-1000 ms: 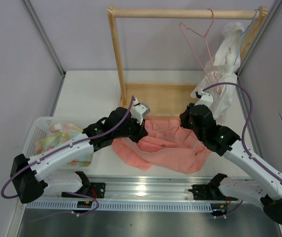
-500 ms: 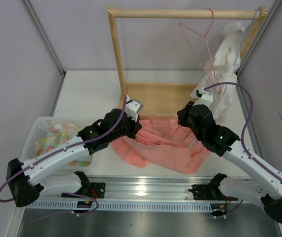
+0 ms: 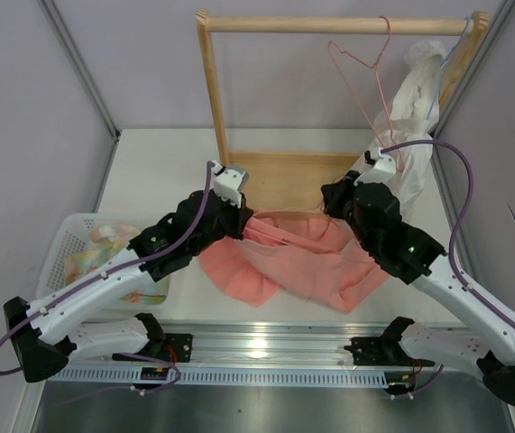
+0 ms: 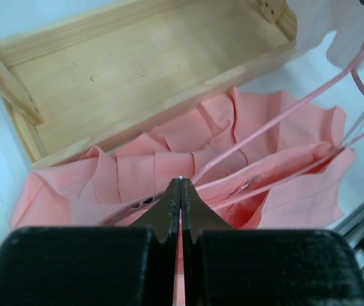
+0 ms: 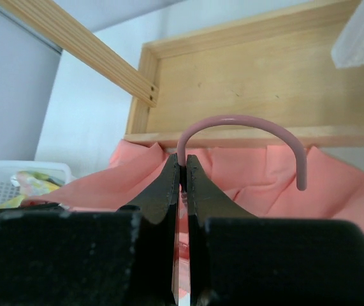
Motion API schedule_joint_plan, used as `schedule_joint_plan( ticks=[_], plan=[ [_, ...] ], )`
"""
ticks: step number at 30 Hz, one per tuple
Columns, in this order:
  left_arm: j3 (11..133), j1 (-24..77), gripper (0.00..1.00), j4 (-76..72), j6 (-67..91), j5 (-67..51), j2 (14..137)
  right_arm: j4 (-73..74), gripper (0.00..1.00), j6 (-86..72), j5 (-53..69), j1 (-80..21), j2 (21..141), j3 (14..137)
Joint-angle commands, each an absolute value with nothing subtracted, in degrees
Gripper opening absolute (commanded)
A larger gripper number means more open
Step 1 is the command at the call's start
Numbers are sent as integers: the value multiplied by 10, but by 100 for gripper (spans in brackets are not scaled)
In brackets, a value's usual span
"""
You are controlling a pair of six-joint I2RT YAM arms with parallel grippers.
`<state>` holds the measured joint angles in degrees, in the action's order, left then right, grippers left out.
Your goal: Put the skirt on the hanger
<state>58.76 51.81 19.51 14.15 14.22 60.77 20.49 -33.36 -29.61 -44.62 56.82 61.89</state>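
The salmon-pink pleated skirt point(image 3: 298, 262) lies on the table in front of the wooden rack, its top edge held up by the left gripper only. My left gripper point(image 3: 246, 219) point(image 4: 180, 182) is shut on the skirt's point(image 4: 169, 153) upper edge. My right gripper point(image 3: 331, 200) point(image 5: 183, 159) is shut on the pink wire hanger point(image 5: 245, 119), just below its hook, which curves up over the fingertips. In the left wrist view the hanger's arms point(image 4: 277, 124) run through the skirt's waist opening. Most of the hanger is hidden in the top view.
A wooden rack stands behind, with a base tray point(image 3: 293, 176) and a top rail point(image 3: 329, 24). A second pink hanger point(image 3: 365, 72) and a white garment point(image 3: 415, 108) hang at the rail's right end. A white basket point(image 3: 59, 248) with patterned cloth point(image 3: 104, 248) sits left.
My left gripper has moved back and to the left, drawing the skirt's edge with it. The right gripper has shifted slightly back towards the rack, and the skirt's top edge is pulled straighter.
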Motion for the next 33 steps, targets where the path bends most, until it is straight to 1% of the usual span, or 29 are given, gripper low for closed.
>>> schedule_joint_plan(
  ticks=[1, 12, 22, 28, 33],
  plan=[
    [632, 522, 0, 202, 155, 181, 609, 105, 0, -343, -316, -453, 556, 673],
    [706, 522, 0, 213, 149, 244, 613, 104, 0, -308, -300, -465, 551, 726],
    [771, 522, 0, 219, 143, 252, 628, 62, 0, -280, -287, -473, 523, 732],
    [810, 522, 0, 238, 134, 258, 643, 59, 0, -270, -287, -474, 519, 754],
    [820, 522, 0, 235, 128, 262, 651, 72, 0, -267, -283, -474, 512, 763]
  ],
)
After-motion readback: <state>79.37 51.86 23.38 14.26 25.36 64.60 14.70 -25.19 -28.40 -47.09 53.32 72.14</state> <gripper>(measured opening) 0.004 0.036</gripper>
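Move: The left hand still pinches the skirt's waistband corner at one end of the hanger, about 20 cm above the table. The rest of the skirt lies some 14 cm to its right, 4 cm ahead and 17 cm below. The hanger's hook, in the right hand's grip, is roughly 20 cm right, 4 cm ahead and 6 cm higher. The rack's tray middle lies about 35 cm ahead, 13 cm right. From the right hand, the skirt's middle is about 8 cm left, level fore and aft, and 21 cm down. Upward, both arms together, lifting hanger and skirt some 12-13 cm away from the table. The left hand also edges forward by about 3 cm, its fingers tilting up some 10 degrees and turning about as much counter-clockwise, keeping its pinch on the waistband corner and hanger end. The right keeps the hook gripped, tilts its fingertips up about 15 degrees and late on eases back a couple of centimetres. ##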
